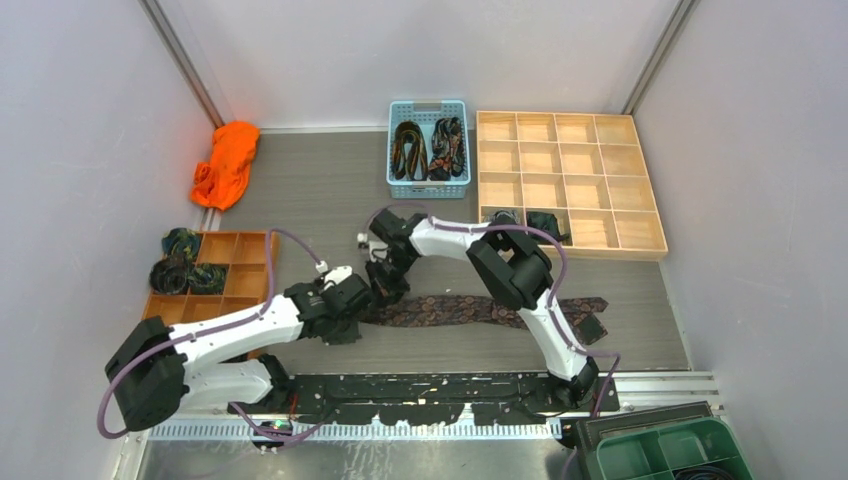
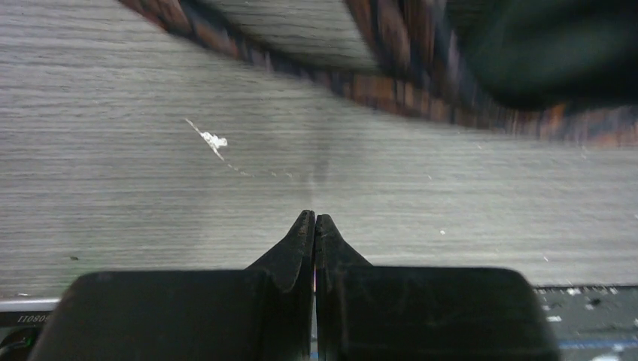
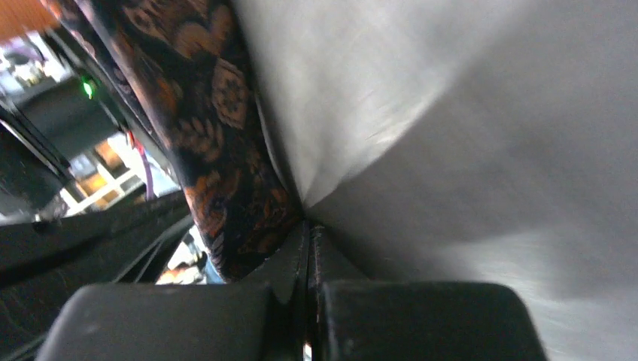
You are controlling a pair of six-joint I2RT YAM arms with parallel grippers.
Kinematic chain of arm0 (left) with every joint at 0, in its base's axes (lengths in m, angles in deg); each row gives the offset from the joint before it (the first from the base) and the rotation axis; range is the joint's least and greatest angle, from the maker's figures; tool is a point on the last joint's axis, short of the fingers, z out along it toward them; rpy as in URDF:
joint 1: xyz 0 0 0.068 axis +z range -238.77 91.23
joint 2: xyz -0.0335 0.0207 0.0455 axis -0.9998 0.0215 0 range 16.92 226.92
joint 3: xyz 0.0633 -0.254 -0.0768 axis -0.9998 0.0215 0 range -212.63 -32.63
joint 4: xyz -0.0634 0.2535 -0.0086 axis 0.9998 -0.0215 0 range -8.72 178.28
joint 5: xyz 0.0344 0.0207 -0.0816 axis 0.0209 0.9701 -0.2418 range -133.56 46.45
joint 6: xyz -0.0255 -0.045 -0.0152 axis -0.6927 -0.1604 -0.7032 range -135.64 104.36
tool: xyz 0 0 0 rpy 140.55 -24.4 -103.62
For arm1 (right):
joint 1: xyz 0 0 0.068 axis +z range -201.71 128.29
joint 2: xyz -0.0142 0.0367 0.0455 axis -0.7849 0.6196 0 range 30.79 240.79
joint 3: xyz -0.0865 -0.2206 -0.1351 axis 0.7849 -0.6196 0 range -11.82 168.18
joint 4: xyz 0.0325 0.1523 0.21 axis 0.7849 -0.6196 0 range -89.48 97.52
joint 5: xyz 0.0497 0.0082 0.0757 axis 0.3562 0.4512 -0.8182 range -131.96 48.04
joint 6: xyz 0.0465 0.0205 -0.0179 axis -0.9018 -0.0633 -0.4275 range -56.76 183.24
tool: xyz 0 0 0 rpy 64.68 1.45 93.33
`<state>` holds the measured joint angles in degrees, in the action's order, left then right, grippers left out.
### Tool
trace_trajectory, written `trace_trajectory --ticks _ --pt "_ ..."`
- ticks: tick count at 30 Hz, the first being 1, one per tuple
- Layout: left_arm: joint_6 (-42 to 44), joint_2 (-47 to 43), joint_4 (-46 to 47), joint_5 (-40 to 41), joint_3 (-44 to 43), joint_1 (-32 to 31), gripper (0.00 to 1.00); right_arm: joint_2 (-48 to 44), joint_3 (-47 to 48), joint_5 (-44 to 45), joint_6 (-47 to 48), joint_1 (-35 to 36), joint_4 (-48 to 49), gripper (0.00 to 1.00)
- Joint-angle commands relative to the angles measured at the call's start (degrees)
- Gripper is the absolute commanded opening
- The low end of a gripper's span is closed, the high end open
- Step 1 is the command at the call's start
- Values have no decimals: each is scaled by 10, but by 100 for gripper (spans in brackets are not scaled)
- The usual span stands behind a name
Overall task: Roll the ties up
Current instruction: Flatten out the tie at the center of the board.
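A brown-maroon paisley tie (image 1: 470, 310) lies stretched across the table's front, left to right. My right gripper (image 1: 385, 283) reaches over to its left end and is shut on the tie there. In the right wrist view the fabric (image 3: 218, 113) rises from the closed fingertips (image 3: 299, 248) of my right gripper (image 3: 308, 226). My left gripper (image 1: 362, 318) hovers just beside that end, shut and empty. In the left wrist view my left gripper (image 2: 314, 218) points at bare table, and the tie (image 2: 376, 90) runs along the top. More ties (image 1: 428, 150) fill a blue basket.
A blue basket (image 1: 428, 106) stands at the back, with a wooden grid tray (image 1: 590, 180) to its right holding coiled ties (image 1: 545, 222). Another wooden tray (image 1: 240, 262) with coils (image 1: 178, 268) sits at left. An orange cloth (image 1: 225, 165) lies far left, and a green bin (image 1: 670, 450) sits at the near right.
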<state>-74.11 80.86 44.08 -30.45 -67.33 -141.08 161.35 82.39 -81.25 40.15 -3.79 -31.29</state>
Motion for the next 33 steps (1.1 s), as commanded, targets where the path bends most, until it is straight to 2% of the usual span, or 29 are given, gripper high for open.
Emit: trace_trajectory --ticks 1,7,11,14,19,23,27,31,33 --pt "-28 41 35 48 21 -7 0 -36 -82 -21 -26 41 59 1" --pt "-41 108 49 64 32 -15 0 -32 -108 -63 -22 53 52 1" --pt "-47 121 33 74 15 -16 0 -35 -84 -4 -5 42 17 1" --pt "-49 93 -21 88 -17 -17 0 -56 -72 45 -21 19 39 1" --pt "-68 -4 -144 161 -75 -16 0 -98 -41 112 -48 -24 52 6" --pt "-82 -89 -194 195 -115 -5 0 -117 -2 153 -25 -35 16 20" --pt "-110 -167 -284 302 -210 -5 0 -126 41 187 6 -22 -32 30" --pt "-34 -240 -264 404 -303 -5 0 -99 115 284 55 28 -107 40" --pt "14 -271 -237 437 -340 -5 0 -89 139 301 63 48 -119 51"
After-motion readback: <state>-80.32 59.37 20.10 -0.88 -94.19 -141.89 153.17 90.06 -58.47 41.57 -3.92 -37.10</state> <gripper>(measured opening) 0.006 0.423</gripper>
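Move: The tie's narrow stretch is right at the right hand's shut fingertips, its middle about 3 cm back and 1 cm lower. The broad end lies some 43 cm to that hand's right and 7 cm back, the blue basket 27 cm ahead and 9 cm right. From the left hand, the same narrow stretch is about 3 cm ahead, 9 cm right and 3 cm lower. Shut right fingers push the tie back 8 cm, return forward, opening; the left hand dips, rises 20 cm. ##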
